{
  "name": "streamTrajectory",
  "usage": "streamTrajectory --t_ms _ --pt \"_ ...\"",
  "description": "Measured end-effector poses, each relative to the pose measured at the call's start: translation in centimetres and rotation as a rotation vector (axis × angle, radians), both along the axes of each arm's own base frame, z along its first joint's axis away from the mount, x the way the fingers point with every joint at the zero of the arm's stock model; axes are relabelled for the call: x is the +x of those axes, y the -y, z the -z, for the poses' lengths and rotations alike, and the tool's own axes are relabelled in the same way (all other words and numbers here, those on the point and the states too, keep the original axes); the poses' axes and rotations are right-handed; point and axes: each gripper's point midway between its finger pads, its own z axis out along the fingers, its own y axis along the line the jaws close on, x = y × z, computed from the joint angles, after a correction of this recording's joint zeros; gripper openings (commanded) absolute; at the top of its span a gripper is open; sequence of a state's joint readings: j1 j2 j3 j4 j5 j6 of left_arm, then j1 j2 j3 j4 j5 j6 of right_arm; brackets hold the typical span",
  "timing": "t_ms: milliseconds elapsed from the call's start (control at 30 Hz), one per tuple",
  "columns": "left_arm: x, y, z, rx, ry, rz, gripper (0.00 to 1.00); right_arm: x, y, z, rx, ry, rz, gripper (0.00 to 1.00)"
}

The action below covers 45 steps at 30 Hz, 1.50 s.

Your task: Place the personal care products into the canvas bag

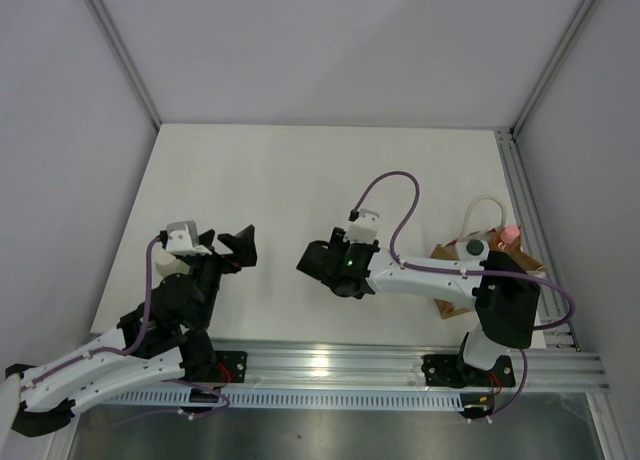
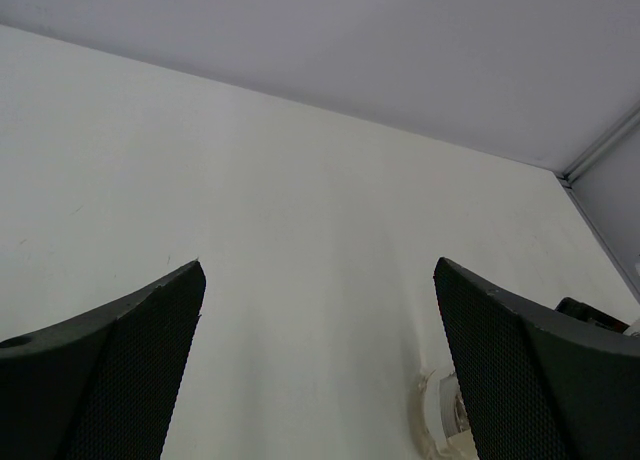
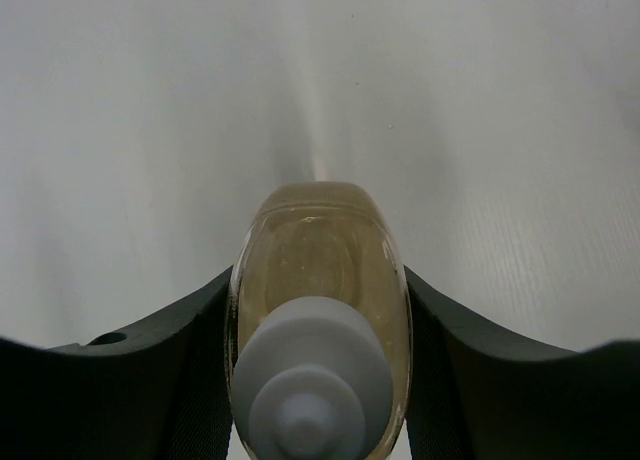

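Observation:
A slim amber bottle (image 3: 320,250) with a white cap (image 3: 312,385) fills the right wrist view. My right gripper (image 3: 320,280) is shut on its sides, low over the white table. In the top view that gripper (image 1: 318,265) is at the table's middle and the bottle is hidden under it. The tan canvas bag (image 1: 452,302) lies at the right edge, mostly covered by the right arm, with its cream handle (image 1: 480,215) looping behind. A pink cap (image 1: 509,235) pokes up by the bag. My left gripper (image 1: 235,250) (image 2: 320,270) stands open and empty at the left.
A small white ribbed object (image 2: 440,415) shows at the bottom of the left wrist view, partly behind the right finger. Grey walls enclose the table (image 1: 300,180) on three sides. A metal rail (image 1: 400,365) runs along the near edge.

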<state>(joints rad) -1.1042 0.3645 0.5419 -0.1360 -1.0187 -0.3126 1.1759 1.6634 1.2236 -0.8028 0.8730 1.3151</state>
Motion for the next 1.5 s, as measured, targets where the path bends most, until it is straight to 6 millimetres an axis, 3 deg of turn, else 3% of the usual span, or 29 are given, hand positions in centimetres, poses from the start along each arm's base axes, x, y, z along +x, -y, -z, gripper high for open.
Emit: streamTrajectory --t_ms 233,400,700,933,1167,1300,1500 --pt "0.0 -0.1 0.1 -0.004 0.002 0.000 0.99 0.1 -0.3 0.0 -0.058 0.001 -0.078 0.00" --pt "0.0 0.0 0.0 -0.007 0.004 0.000 0.99 -0.3 1.3 -0.4 -0.146 -0.017 -0.103 0.00" --pt "0.0 0.0 0.0 -0.008 0.004 0.001 0.99 -1.6 3.3 -6.8 -0.055 0.075 -0.277 0.00" --pt "0.0 0.0 -0.1 -0.013 0.006 0.002 0.99 -2.5 4.6 -4.9 -0.131 0.042 -0.340 0.00" --pt "0.0 0.1 -0.2 -0.017 0.009 0.002 0.99 -2.6 5.3 -5.6 -0.143 0.048 -0.352 0.00" --pt "0.0 0.1 -0.1 -0.015 0.008 0.001 1.00 -2.5 6.7 -7.7 -0.145 0.050 -0.332 0.00" --pt "0.0 0.1 -0.1 -0.009 0.007 0.002 0.99 -1.4 10.8 -14.6 -0.053 0.130 -0.216 0.00"
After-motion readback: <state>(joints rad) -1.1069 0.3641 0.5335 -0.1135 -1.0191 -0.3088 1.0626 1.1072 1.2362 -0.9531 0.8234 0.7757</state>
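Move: The right hand, already gripping the amber bottle near mid-table, has the canvas bag about 30 cm to its right, 5 cm back and roughly 6 cm lower. Inside the bag stand the white bottle, some 26 cm right and 3 cm back, and the pink-capped bottle, about 33 cm right and level ahead, both near 3 cm below. From the left hand the bag lies roughly 46 cm right, 2 cm back and 22 cm down. The right hand lifts the gripped amber bottle about 15 cm, carrying it some 11 cm right towards the bag. ##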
